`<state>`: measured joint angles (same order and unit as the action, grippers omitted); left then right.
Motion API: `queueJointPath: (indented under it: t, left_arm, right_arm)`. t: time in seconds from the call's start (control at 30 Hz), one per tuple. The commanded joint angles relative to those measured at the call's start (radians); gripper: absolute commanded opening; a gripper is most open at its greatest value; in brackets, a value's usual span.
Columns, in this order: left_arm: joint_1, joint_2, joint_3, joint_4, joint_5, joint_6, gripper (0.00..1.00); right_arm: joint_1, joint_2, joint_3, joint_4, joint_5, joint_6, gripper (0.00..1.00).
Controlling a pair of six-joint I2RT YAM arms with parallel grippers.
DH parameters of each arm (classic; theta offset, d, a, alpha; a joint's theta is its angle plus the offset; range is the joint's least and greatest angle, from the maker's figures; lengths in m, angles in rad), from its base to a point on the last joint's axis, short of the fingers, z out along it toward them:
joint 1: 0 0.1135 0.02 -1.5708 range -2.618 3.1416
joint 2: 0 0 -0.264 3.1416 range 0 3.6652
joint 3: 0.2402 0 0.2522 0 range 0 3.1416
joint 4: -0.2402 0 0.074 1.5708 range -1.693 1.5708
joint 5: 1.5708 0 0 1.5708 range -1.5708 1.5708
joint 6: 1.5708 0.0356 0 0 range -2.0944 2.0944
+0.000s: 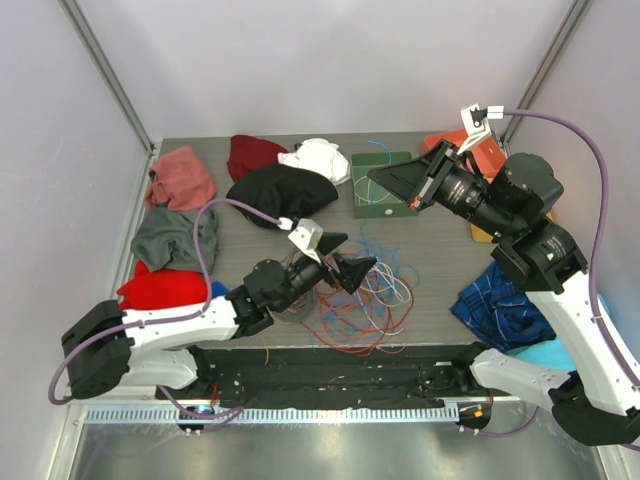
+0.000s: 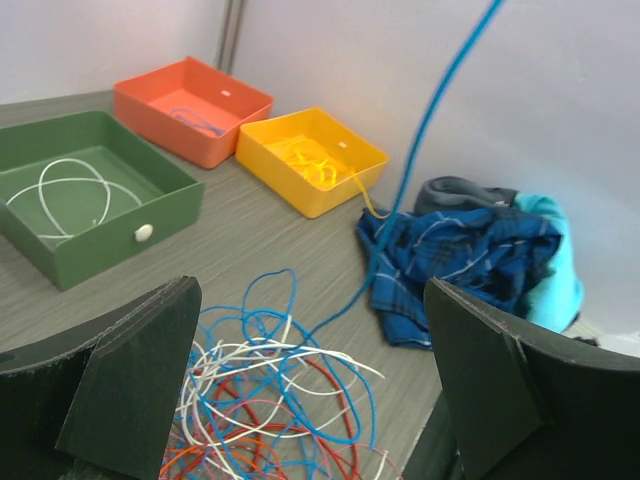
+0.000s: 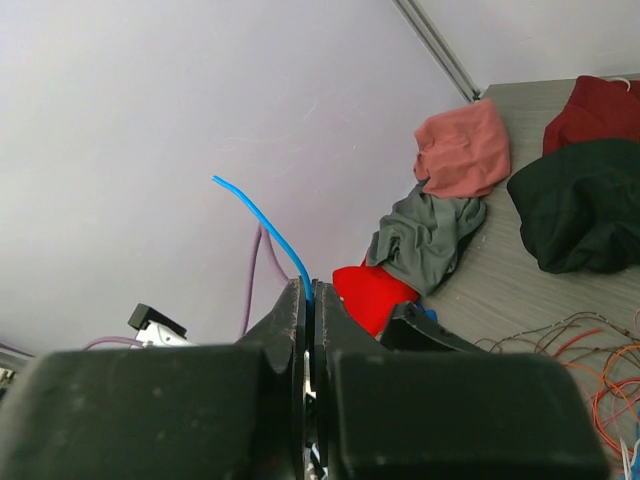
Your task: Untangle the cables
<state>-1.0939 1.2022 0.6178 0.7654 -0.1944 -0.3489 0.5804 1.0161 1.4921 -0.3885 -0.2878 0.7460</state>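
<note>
The cables (image 1: 362, 300) lie in a loose tangle of blue, white, red and orange loops (image 2: 270, 380) on the grey table, in front of the arm bases. My left gripper (image 1: 362, 266) hovers well above the tangle. It stands open (image 2: 310, 335) with a blue cable between its fingers. My right gripper (image 1: 378, 176) is raised high over the green tray and is shut (image 3: 307, 292) on one blue cable (image 3: 262, 222). That blue cable (image 2: 432, 110) runs taut from the tangle up and out of the left wrist view.
A green tray (image 2: 150, 215) holds a white cable. Beside it stand an orange tray (image 2: 195, 140) and a yellow tray (image 2: 315, 195) with cables inside. Garments ring the table: blue plaid (image 1: 490, 305), black (image 1: 280, 190), red (image 1: 160, 290), grey (image 1: 170, 235), pink (image 1: 182, 175).
</note>
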Motion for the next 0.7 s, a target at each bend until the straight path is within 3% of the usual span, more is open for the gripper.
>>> queueJointPath:
  t: [0.0,0.07,0.17,0.2,0.27,0.3,0.4,0.43,0.47,0.53,0.67]
  left_arm:
    - [-0.003,0.049,0.062,0.103,-0.079,0.045,0.97]
    - [-0.003,0.066,0.071,0.129,-0.085,0.056,0.94]
    - [-0.003,0.097,0.102,0.135,-0.056,0.073,0.82]
    - [-0.001,0.105,0.108,0.133,-0.042,0.074,0.69]
    - [0.0,0.106,0.126,0.132,-0.017,0.082,0.55]
    - [0.002,0.102,0.132,0.132,-0.016,0.087,0.35]
    - [0.005,0.085,0.16,0.107,-0.036,0.093,0.0]
    - [0.008,0.062,0.181,0.091,-0.034,0.093,0.0]
    - [0.009,0.05,0.197,0.05,-0.03,0.097,0.0]
    - [0.011,0.002,0.259,-0.018,-0.028,0.117,0.0]
    - [0.032,-0.058,0.457,-0.331,-0.082,0.122,0.0]
  right_arm:
    - [0.001,-0.017,0.004,0.04,-0.037,0.016,0.01]
    - [0.002,-0.019,-0.003,0.037,-0.037,0.018,0.01]
    - [0.002,-0.027,-0.012,0.036,-0.045,0.016,0.01]
    - [0.001,-0.03,-0.015,0.036,-0.045,0.015,0.01]
    - [0.001,-0.043,-0.032,0.033,-0.044,0.012,0.01]
    - [0.002,-0.05,-0.039,0.031,-0.04,0.01,0.01]
    - [0.002,-0.076,-0.07,0.023,-0.036,0.003,0.01]
    - [0.001,-0.085,-0.084,0.013,-0.033,-0.002,0.05]
    - [0.001,-0.102,-0.09,0.002,-0.01,-0.008,0.26]
    - [0.002,-0.119,-0.099,-0.064,0.039,-0.049,0.49]
    - [0.001,-0.204,-0.185,-0.136,0.186,-0.111,0.61]
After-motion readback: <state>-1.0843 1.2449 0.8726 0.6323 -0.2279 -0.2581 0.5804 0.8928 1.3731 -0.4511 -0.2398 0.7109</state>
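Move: The blue cable, its upper part already pinched in the right fingers, hangs past the open left gripper. The stretch to be caught lies about 2 cm ahead of the left hand, 2 cm to its right and 1 cm above it. The red-and-white tangle is some 5 cm right, level fore-and-aft and roughly 26 cm down; the green box is about 27 cm ahead, 9 cm right and 25 cm down. From the right hand, that stretch is roughly 20 cm below, 4 cm left and level fore-and-aft. Easing forward and to its right about 2 cm, the left hand brings its open fingers around the hanging blue cable and shuts them on it, then climbs some 8 cm towards the right gripper. The right hand keeps its pinch at first, then sinks about 3 cm, drawing slightly back and right, and opens to over half, releasing the cable. ##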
